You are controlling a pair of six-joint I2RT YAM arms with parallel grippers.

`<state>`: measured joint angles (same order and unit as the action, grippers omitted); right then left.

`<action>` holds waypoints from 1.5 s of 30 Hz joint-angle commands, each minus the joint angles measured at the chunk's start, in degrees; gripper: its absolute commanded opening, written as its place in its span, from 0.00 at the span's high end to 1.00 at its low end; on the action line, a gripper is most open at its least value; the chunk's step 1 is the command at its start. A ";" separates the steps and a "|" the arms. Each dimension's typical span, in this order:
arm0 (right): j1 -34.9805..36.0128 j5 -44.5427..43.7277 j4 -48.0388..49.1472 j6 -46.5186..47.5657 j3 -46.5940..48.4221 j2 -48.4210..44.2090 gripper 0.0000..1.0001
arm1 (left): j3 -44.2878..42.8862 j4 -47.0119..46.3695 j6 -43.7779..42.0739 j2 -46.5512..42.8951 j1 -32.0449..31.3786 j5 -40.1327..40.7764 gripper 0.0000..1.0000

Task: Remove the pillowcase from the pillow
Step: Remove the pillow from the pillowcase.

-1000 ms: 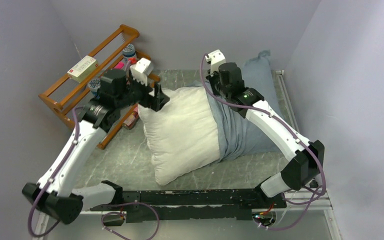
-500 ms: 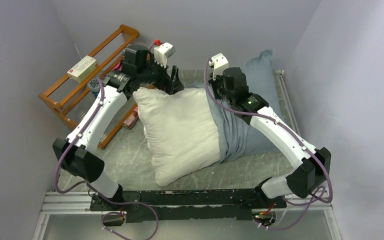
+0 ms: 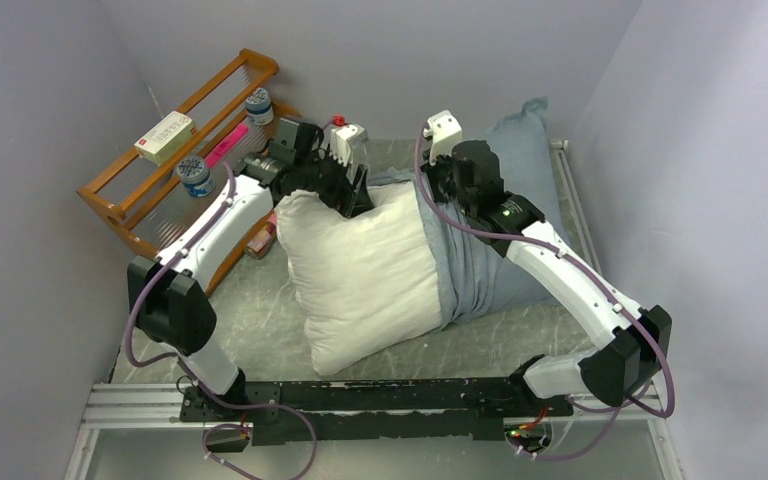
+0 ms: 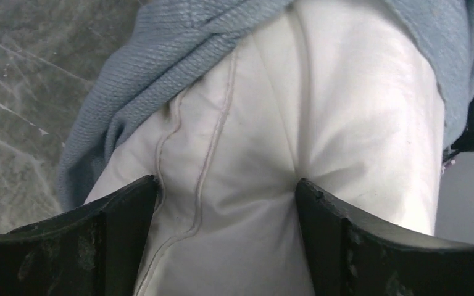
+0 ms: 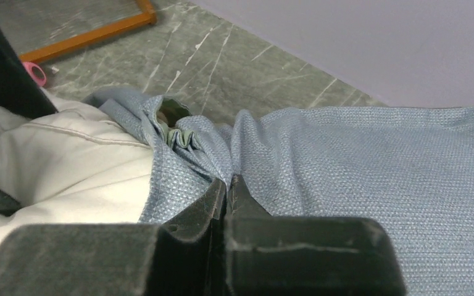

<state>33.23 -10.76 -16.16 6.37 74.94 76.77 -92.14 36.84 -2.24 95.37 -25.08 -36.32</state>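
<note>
The plump white pillow (image 3: pixel 360 270) lies mid-table, its right part still inside the blue-grey pillowcase (image 3: pixel 495 250). My left gripper (image 3: pixel 348 196) sits on the pillow's far edge. In the left wrist view it (image 4: pixel 225 191) stands open, both fingers (image 4: pixel 123 216) pressed into the white pillow (image 4: pixel 321 105), a seamed bulge between them, with the pillowcase (image 4: pixel 160 55) bunched just beyond. My right gripper (image 3: pixel 436 188) is at the pillowcase's mouth. Seen from the right wrist, it (image 5: pixel 228 182) is shut on a fold of the pillowcase (image 5: pixel 358 160), whose green edge (image 5: pixel 182 137) peeks out.
A wooden rack (image 3: pixel 125 195) stands at the far left with a white box (image 3: pixel 165 137), two jars (image 3: pixel 197 175) and a pink item (image 3: pixel 225 143). Walls close in on the left, back and right. The arms' base rail (image 3: pixel 380 395) runs along the near edge.
My left arm swung right along the pillow's far edge and came down on it, fingers wide. My right gripper, still shut on the pillowcase, barely moved.
</note>
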 commanded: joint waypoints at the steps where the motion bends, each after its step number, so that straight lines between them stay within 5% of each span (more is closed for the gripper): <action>1: -0.07 -1.76 7.45 0.30 0.83 -2.80 1.00 | 3.42 -0.19 -2.07 -6.16 -2.27 -7.66 0.16; 4: -0.05 -1.94 7.51 0.39 0.91 -2.45 1.00 | 5.19 0.17 -2.48 -8.26 -3.94 -8.74 0.32; 12: -0.10 -3.97 7.73 1.10 1.15 -2.58 1.00 | 7.79 -2.38 1.14 -16.45 -5.13 -6.76 0.93; 29: -5.99 -14.66 4.56 1.55 11.04 2.77 1.00 | 9.15 -0.04 5.19 -29.18 -5.15 10.06 0.95; 37: -9.01 -8.61 1.22 -1.92 16.91 9.64 1.00 | 14.30 0.62 6.75 -28.60 -4.98 28.56 0.95; 45: -8.99 1.09 5.19 -3.84 11.91 16.43 1.00 | 23.35 -4.17 9.96 -26.12 -2.88 36.02 0.95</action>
<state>27.86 -6.96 -20.64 2.79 88.01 92.27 -71.24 31.00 5.41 69.69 -29.65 -7.84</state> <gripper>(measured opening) 0.013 0.079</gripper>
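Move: Right at the left hand's open fingertips is the seamed upper edge of the pillow, with the pillow's middle some 12 cm back and 12 cm below. The pillowcase mouth runs about 14 cm to the right and 9 cm back; the pink-capped bottle stands roughly 20 cm left and 5 cm back, down on the table. From the right hand, which already holds the pillowcase, the pillow's middle is about 18 cm back, 13 cm left and 17 cm lower. Drawing back about 9 cm and up, the left hand shuts on the pillow's seamed edge on the way, pinching up a fold of white fabric, then swings left, forward and down, turning some 25 degrees counter-clockwise as it carries the fold away from the pillowcase mouth. The right hand keeps its pinch on the pillowcase, rises slightly, then goes about 6 cm forward and down. ##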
